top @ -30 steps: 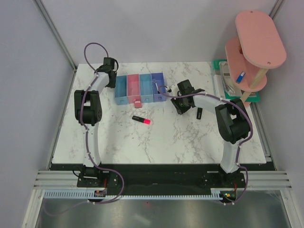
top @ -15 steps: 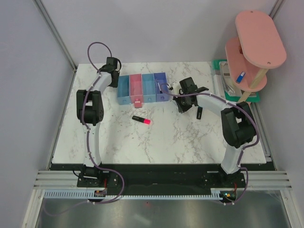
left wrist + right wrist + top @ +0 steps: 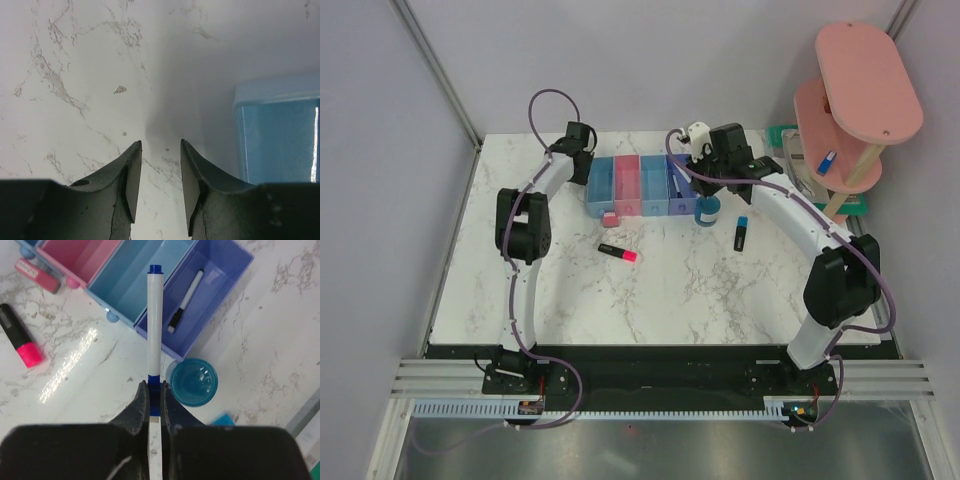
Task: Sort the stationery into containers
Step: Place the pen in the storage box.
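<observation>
My right gripper (image 3: 155, 390) is shut on the blue end of a white pen (image 3: 154, 320), held above the table in front of the containers. The pen points at the violet tray (image 3: 227, 260), where another pen (image 3: 186, 300) lies. The row (image 3: 640, 160) runs blue (image 3: 145, 275), pink (image 3: 80, 255), blue, violet. A round blue pot (image 3: 194, 382) stands just right of my fingertips. A pink eraser (image 3: 611, 218), a pink-ended highlighter (image 3: 618, 251) and a blue-ended highlighter (image 3: 741, 234) lie on the table. My left gripper (image 3: 161, 145) is open and empty, beside the leftmost blue tray (image 3: 277, 135).
A pink two-tier shelf (image 3: 865, 90) stands at the back right with a small blue item (image 3: 827, 160) on its lower tier. A green tray (image 3: 785, 140) lies under it. White marble table (image 3: 650, 300) between grey walls.
My right gripper shut on the pen and carried it up and back towards the violet tray, uncovering the blue pot. The left gripper and the row of trays moved to the right.
</observation>
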You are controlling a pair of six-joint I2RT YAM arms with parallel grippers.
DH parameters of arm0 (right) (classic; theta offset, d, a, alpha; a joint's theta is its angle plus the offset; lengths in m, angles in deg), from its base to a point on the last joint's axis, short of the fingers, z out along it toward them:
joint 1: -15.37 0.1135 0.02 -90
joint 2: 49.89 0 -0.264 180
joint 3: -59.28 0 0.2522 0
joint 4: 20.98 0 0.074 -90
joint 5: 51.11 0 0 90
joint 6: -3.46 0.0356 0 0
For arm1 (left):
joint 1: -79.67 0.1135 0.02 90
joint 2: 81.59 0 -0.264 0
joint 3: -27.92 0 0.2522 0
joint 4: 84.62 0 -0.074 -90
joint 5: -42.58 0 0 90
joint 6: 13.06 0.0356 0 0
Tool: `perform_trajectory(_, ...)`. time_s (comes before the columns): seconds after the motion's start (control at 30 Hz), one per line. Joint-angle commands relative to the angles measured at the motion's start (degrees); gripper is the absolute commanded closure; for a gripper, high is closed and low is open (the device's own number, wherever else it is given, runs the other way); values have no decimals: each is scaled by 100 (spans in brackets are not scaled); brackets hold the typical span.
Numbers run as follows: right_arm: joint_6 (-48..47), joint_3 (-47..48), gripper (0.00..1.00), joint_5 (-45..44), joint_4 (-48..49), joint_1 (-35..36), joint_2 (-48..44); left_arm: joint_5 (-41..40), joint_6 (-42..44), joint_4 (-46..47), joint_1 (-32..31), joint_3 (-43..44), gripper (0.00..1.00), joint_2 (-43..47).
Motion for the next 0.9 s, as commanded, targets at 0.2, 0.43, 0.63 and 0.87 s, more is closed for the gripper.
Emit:
perform_trajectory(0.2, 588, 960, 100, -322, 1245, -145, 1388, 191, -22, 120, -321, 346, 56, -109)
perform_trajectory(0.43, 746, 1339, 100, -427, 1483, -232, 2048, 191, -4, 111, -444, 311, 56, -153)
perform_trajectory(0.63, 834, 1252, 100, -673, 1764, -320, 2127, 138, 49, 111, -445, 302, 56, -162)
perform_trajectory(0.87, 887, 883, 100, -823, 1958, -391, 1987, 42, 66, 111, -453, 136, 55, -39)
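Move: The violet compartment at the right end of the storage box lies about 12 cm ahead of the right hand, 2 cm to its left and 15 cm below. The cup is roughly 3 cm ahead, 3 cm right and 14 below, and the black-and-blue stick some 12 cm right and 2 back, 17 below. For the left hand, the box's leftmost blue compartment is level in height, about 5 cm right and 3 back. Forward by roughly 11 cm the right hand carries the pen, still pinched in shut fingers, over the violet compartment, sinking to about 7 cm lower after a tiny rise and easing up slightly at the end, while turning clockwise some 15 degrees. The left hand, fingers still partly open, slides right about 4 cm, pushing along the box's left side. ##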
